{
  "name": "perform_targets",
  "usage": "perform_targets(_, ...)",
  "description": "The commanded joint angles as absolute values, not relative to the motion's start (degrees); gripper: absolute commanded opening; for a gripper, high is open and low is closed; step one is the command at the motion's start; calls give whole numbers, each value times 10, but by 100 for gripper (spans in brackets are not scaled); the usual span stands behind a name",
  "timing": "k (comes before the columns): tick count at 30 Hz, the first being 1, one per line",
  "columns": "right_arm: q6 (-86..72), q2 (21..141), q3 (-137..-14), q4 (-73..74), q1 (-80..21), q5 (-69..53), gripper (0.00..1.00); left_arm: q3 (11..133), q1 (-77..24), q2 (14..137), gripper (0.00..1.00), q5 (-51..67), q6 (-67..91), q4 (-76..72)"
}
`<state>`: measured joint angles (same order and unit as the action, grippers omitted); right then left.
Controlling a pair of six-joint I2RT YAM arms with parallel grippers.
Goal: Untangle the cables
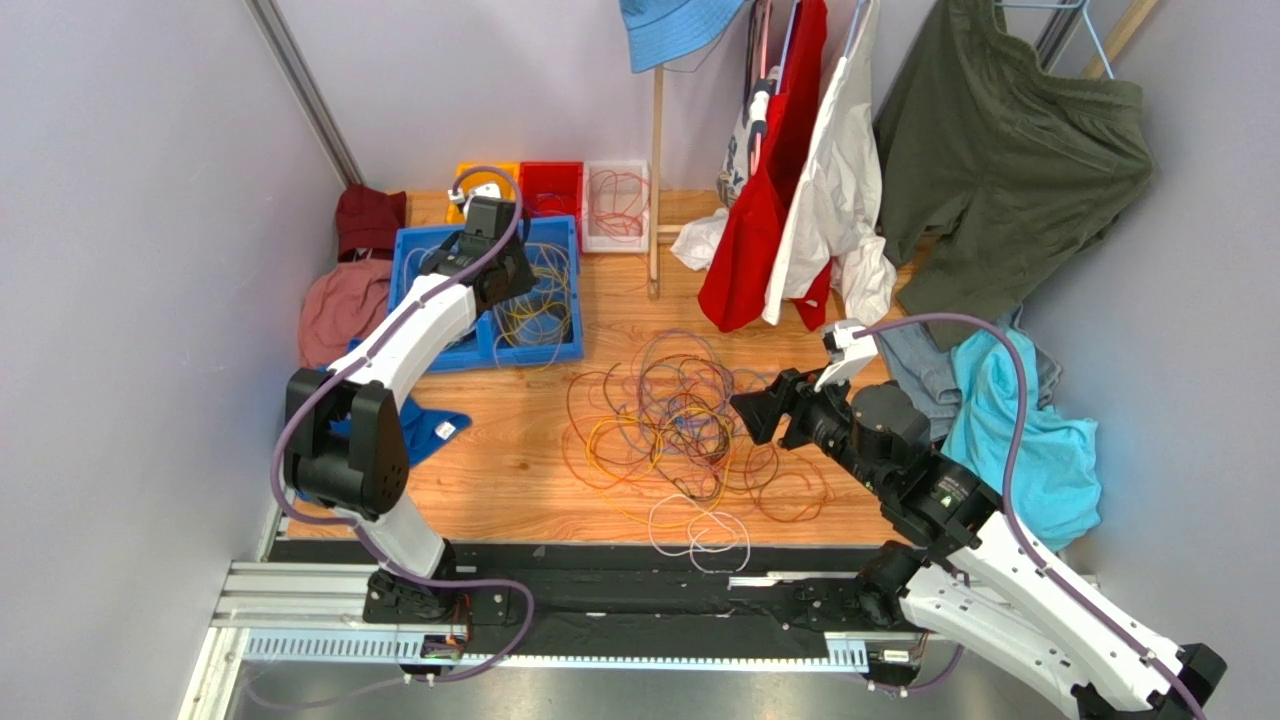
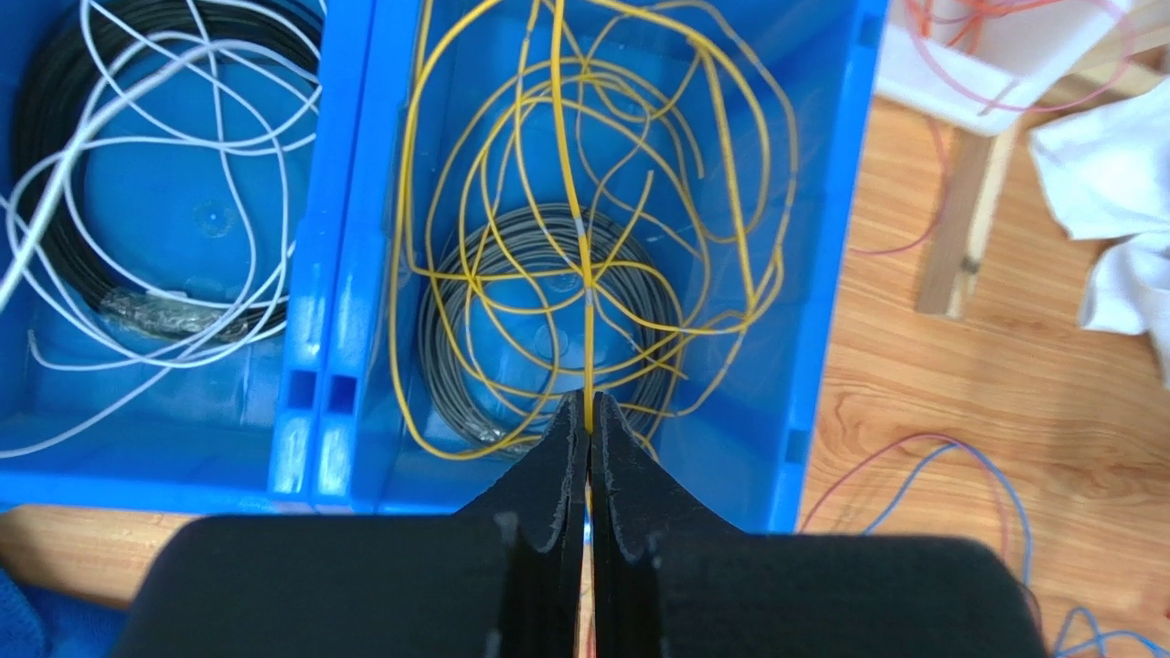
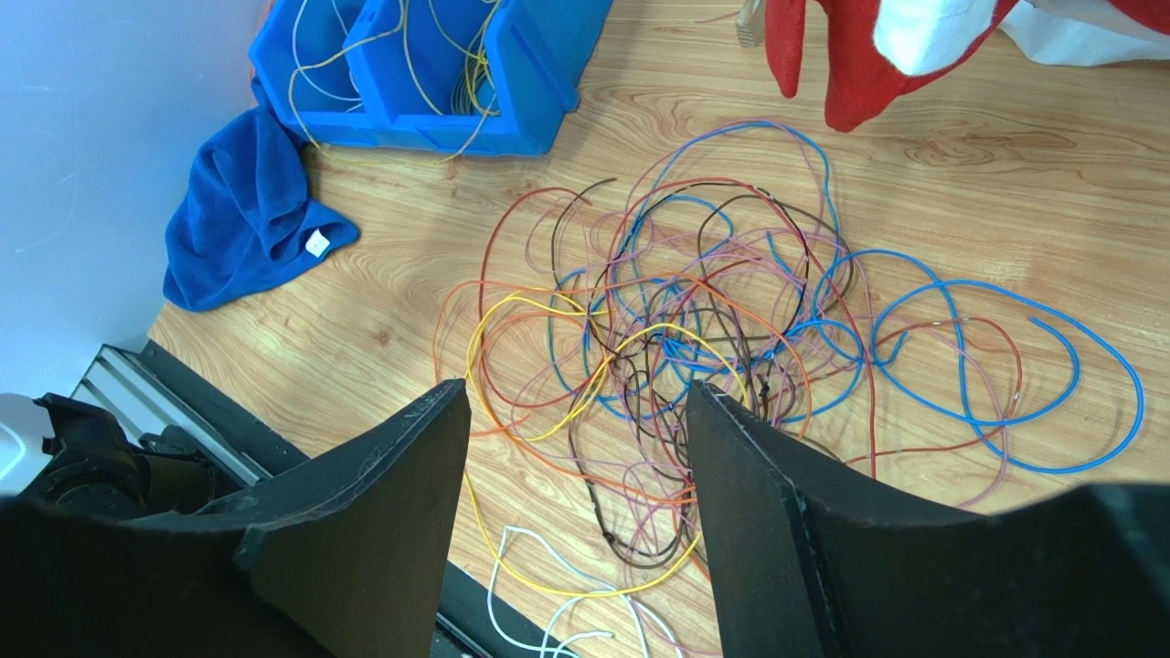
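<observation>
The cables (image 1: 684, 420) lie in a loose tangle of orange, yellow, purple, blue, red and brown strands mid-table, also seen in the right wrist view (image 3: 687, 343). My right gripper (image 1: 756, 408) hovers at the tangle's right side. Its jaws (image 3: 577, 391) are open and hold nothing, with the strands on the table beneath them. My left gripper (image 1: 484, 218) reaches over the blue bin (image 1: 564, 293). It is shut (image 2: 591, 405) on a yellow cable (image 2: 588, 274) that loops into the bin above a grey coil (image 2: 467, 343).
The bin's other blue compartment (image 2: 309, 274) holds white cable and a black coil. Orange (image 1: 484, 177), red (image 1: 552, 183) and white (image 1: 616, 203) bins stand at the back. Clothes (image 1: 796, 180) hang back right. A blue cloth (image 3: 247, 206) lies left. A white cable (image 1: 699, 533) is near the front edge.
</observation>
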<state>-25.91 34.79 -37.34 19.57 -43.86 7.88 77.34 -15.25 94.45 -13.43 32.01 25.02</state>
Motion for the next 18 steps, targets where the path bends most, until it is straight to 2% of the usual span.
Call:
perform_targets(1, -261, 347, -371, 181, -441, 82, 63, 829, -145, 978, 0, -130, 309, 236)
perform_targets(12, -243, 368, -374, 185, -441, 97, 63, 976, -140, 1055, 0, -137, 267, 243)
perform_targets(18, -239, 382, -374, 177, -441, 97, 63, 967, -140, 1079, 0, -126, 267, 242)
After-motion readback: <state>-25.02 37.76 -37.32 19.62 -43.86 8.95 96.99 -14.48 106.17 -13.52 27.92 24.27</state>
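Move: The left hand, already pinching the yellow cable, is above the blue box's right compartment, whose middle lies about 4 cm ahead, straight in line and some 11 cm below. The left compartment, holding white cable, is 13 cm to the left of that middle, level with it. About 19 cm ahead of the hand stand the red bin (2 cm right) and the yellow bin (6 cm left). From the idle right hand, the right compartment lies roughly 25 cm ahead and 28 cm left, 16 cm lower. Keeping its shut fingers on the yellow cable, the left hand sweeps forward about 8 cm over the right compartment towards the red bin, drawing the cable along with it. It dips about a centimetre at the start, then climbs to end some 5 cm higher, the fingers tipping up by nearly 10 degrees. ##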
